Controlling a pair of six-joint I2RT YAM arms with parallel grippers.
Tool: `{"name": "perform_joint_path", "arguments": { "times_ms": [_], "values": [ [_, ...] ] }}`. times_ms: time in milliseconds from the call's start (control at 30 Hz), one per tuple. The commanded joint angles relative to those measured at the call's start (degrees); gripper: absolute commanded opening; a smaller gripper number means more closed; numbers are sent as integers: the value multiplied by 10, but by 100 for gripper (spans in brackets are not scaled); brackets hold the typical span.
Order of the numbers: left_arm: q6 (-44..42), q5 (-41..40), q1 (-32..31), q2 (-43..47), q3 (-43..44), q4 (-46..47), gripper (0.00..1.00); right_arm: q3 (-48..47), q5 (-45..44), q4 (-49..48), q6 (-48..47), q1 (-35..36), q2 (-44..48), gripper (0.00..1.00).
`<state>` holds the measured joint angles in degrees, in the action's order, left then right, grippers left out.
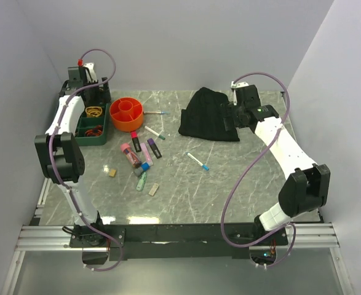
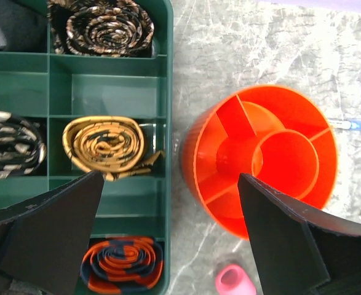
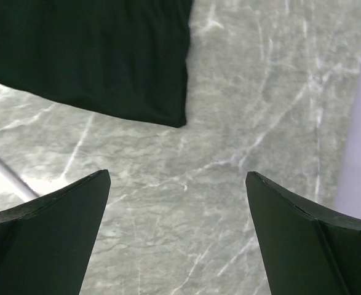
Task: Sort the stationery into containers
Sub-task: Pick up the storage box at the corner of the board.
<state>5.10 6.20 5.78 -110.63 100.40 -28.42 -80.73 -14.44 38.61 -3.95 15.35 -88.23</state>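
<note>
Short chunky markers point(image 1: 140, 153) in pink, purple, black and blue lie clustered mid-table. With them are two tan erasers point(image 1: 112, 173) and thin white pens point(image 1: 155, 133), point(image 1: 198, 161). The round orange tub point(image 1: 126, 114) stands beside the dark green tray point(image 1: 93, 126) at the back left. My left gripper point(image 2: 170, 177) hangs open above the gap between the tray point(image 2: 106, 92) and the tub point(image 2: 195, 166), holding nothing. A pink marker point(image 2: 234, 281) lies just below it. My right gripper point(image 3: 176, 175) is open over bare marble, near a pen point(image 3: 5, 175).
A black fabric heap point(image 1: 210, 115) lies at the back right, its edge point(image 3: 88, 55) just ahead of my right gripper. Coiled neckties point(image 2: 103, 142) fill several tray compartments. Another pen point(image 2: 352, 125) lies to the right of the tub. Grey walls close in the table.
</note>
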Motion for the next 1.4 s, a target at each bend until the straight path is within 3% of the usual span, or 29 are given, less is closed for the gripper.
{"name": "perform_joint_path", "arguments": {
  "times_ms": [0,133,367,633,967,1067,1100,1267,1300,1367],
  "values": [
    [-20,-11,-13,-34,40,15,99,-45,92,-25,-26,-7,44,100],
    [-41,-43,-26,-67,71,16,99,-26,179,-61,-64,-12,78,100],
    [-45,-45,-31,-113,115,17,97,-42,248,-52,-40,-17,76,100],
    [-74,-22,-31,-143,141,7,82,-53,267,-60,-26,-19,67,100],
    [-71,-29,-33,-165,144,7,73,-80,271,-61,-19,-19,32,100],
    [-79,-26,-36,-175,150,5,62,-90,274,-61,-17,-20,21,100],
    [-82,-26,-38,-178,156,-2,53,-94,274,-61,-17,-19,18,100],
    [-84,-29,-42,-188,164,-14,44,-104,269,-59,-19,-19,5,100],
    [-87,-29,-43,-187,162,-14,33,-103,268,-59,-19,-19,5,100],
    [-88,-29,-47,-180,154,-14,21,-102,267,-59,-19,-19,4,100]
  ]
}}
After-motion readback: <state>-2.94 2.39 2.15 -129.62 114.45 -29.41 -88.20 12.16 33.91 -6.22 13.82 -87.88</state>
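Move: Just off the left hand, the green storage box has its middle about 11 cm to the left, 1 cm ahead and roughly 12 cm below. The orange pen holder stands about 3 cm ahead and 9 cm to the right of that hand, equally low, and the yellow roll in the box lies 4 cm ahead, 6 cm left. From the right hand, the box is some 66 cm left and 14 cm ahead. Sinking about 8 cm while reaching 6 cm forward, the left hand comes down to the box's right-hand wall beside the orange holder, ending mostly straight down, its fingers closing from wide open to about a third. The open right hand swings 7 cm left and rises as much over the black cloth, turning some 20 degrees counter-clockwise with its left side lifting. ##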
